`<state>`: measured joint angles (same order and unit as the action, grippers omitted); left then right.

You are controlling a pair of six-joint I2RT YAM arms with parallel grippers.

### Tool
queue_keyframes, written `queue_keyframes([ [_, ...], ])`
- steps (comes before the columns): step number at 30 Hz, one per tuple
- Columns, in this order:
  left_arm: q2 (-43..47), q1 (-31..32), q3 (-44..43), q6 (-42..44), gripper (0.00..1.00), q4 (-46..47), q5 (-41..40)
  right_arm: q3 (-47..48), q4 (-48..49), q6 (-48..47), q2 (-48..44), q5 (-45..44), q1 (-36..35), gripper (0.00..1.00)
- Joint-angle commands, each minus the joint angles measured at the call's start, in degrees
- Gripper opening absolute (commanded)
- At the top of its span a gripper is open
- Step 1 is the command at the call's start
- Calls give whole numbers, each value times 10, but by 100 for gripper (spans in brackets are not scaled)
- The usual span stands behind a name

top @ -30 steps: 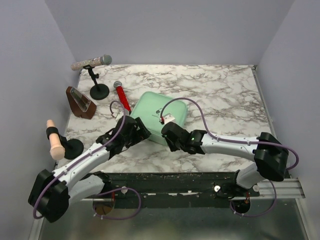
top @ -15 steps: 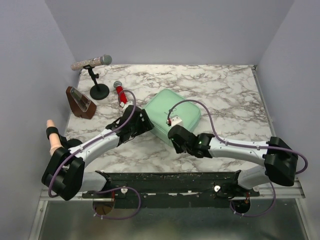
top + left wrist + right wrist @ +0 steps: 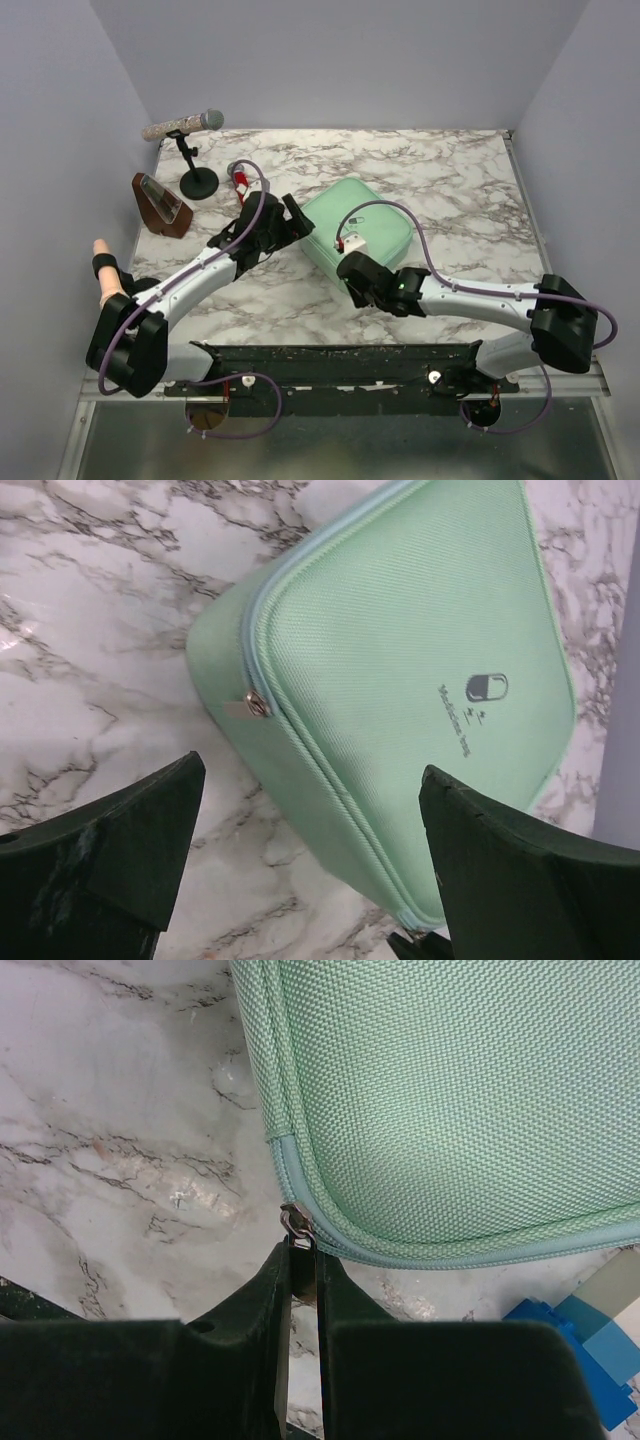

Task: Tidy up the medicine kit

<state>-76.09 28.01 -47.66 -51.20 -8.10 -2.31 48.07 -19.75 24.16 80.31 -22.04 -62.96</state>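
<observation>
The medicine kit point(image 3: 368, 220) is a mint-green zipped case lying flat on the marble table, its dark logo point(image 3: 470, 702) facing up. My right gripper point(image 3: 345, 264) sits at the kit's near corner. In the right wrist view the gripper point(image 3: 303, 1252) is shut on the metal zipper pull point(image 3: 297, 1222) at the seam. My left gripper point(image 3: 289, 219) hovers by the kit's left side. In the left wrist view it point(image 3: 310, 785) is open wide, its fingers straddling the kit's edge point(image 3: 330, 810) without touching. A second zipper pull point(image 3: 248, 704) lies on that side.
A glittery microphone point(image 3: 183, 125) rests on a black stand point(image 3: 199, 183) at the back left. A red microphone point(image 3: 241, 185) lies by my left arm. A brown wooden wedge point(image 3: 160, 203) and a beige rounded cylinder point(image 3: 107, 284) stand at the left. A blue block point(image 3: 590, 1345) lies near the kit.
The kit has slid right and turned. My left gripper has reached farther back alongside it. My right gripper has stayed clamped on the zipper pull and shifted slightly right.
</observation>
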Motion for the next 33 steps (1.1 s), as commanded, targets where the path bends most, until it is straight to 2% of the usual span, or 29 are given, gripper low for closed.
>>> queue_keyframes([
  [1, 6, 31, 21, -41, 99, 45, 21, 24, -24, -12, 19, -5, -7, 1],
  [6, -73, 60, -13, -31, 98, 47, 22, 39, -27, -22, 30, -11, -7, 1],
  [8, -102, 60, -22, -24, 92, 47, 22, 40, -33, -24, 29, -19, -7, 1],
  [13, -171, 53, -65, 19, 63, 24, 15, 28, -58, -15, 10, -41, 3, 1],
  [17, -210, 42, -93, 38, 35, 14, 12, 10, -80, 1, -15, -52, 17, 1],
  [19, -222, 39, -105, 45, 27, 5, 9, -2, -87, 9, -25, -53, 22, 1],
  [26, -240, 21, -117, 60, 13, -7, -5, -33, -102, 40, -43, -57, 34, 1],
  [33, -252, -4, -125, 77, 0, -17, 5, -56, -118, 98, -56, -40, 111, 1],
])
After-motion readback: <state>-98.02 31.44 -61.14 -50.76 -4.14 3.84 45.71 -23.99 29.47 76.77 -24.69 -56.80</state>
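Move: The left hand, open and empty, has the stretch of the medicine bag's left rim that it will grip about 4 cm to its right, 1 cm ahead and 5 cm below. The bag's far-left zipper slider is 5 cm ahead, 2 cm right; the bag's middle some 15 cm right, 2 cm ahead; the red microphone about 16 cm left, 12 cm ahead. The right hand, already holding the zip pull at the near-left corner, has the middle of the bag's near side roughly 8 cm ahead and 7 cm right. The left fingers close on the bag's left rim and pinch its seam, after the hand swings about 7 cm right and sinks some 4 cm, then slides forward nearly 5 cm while closing. The right hand keeps its grip on the zip pull and, after a pause, drags it about 5 cm right and slightly forward along the near side, turning some 10 degrees clockwise. ##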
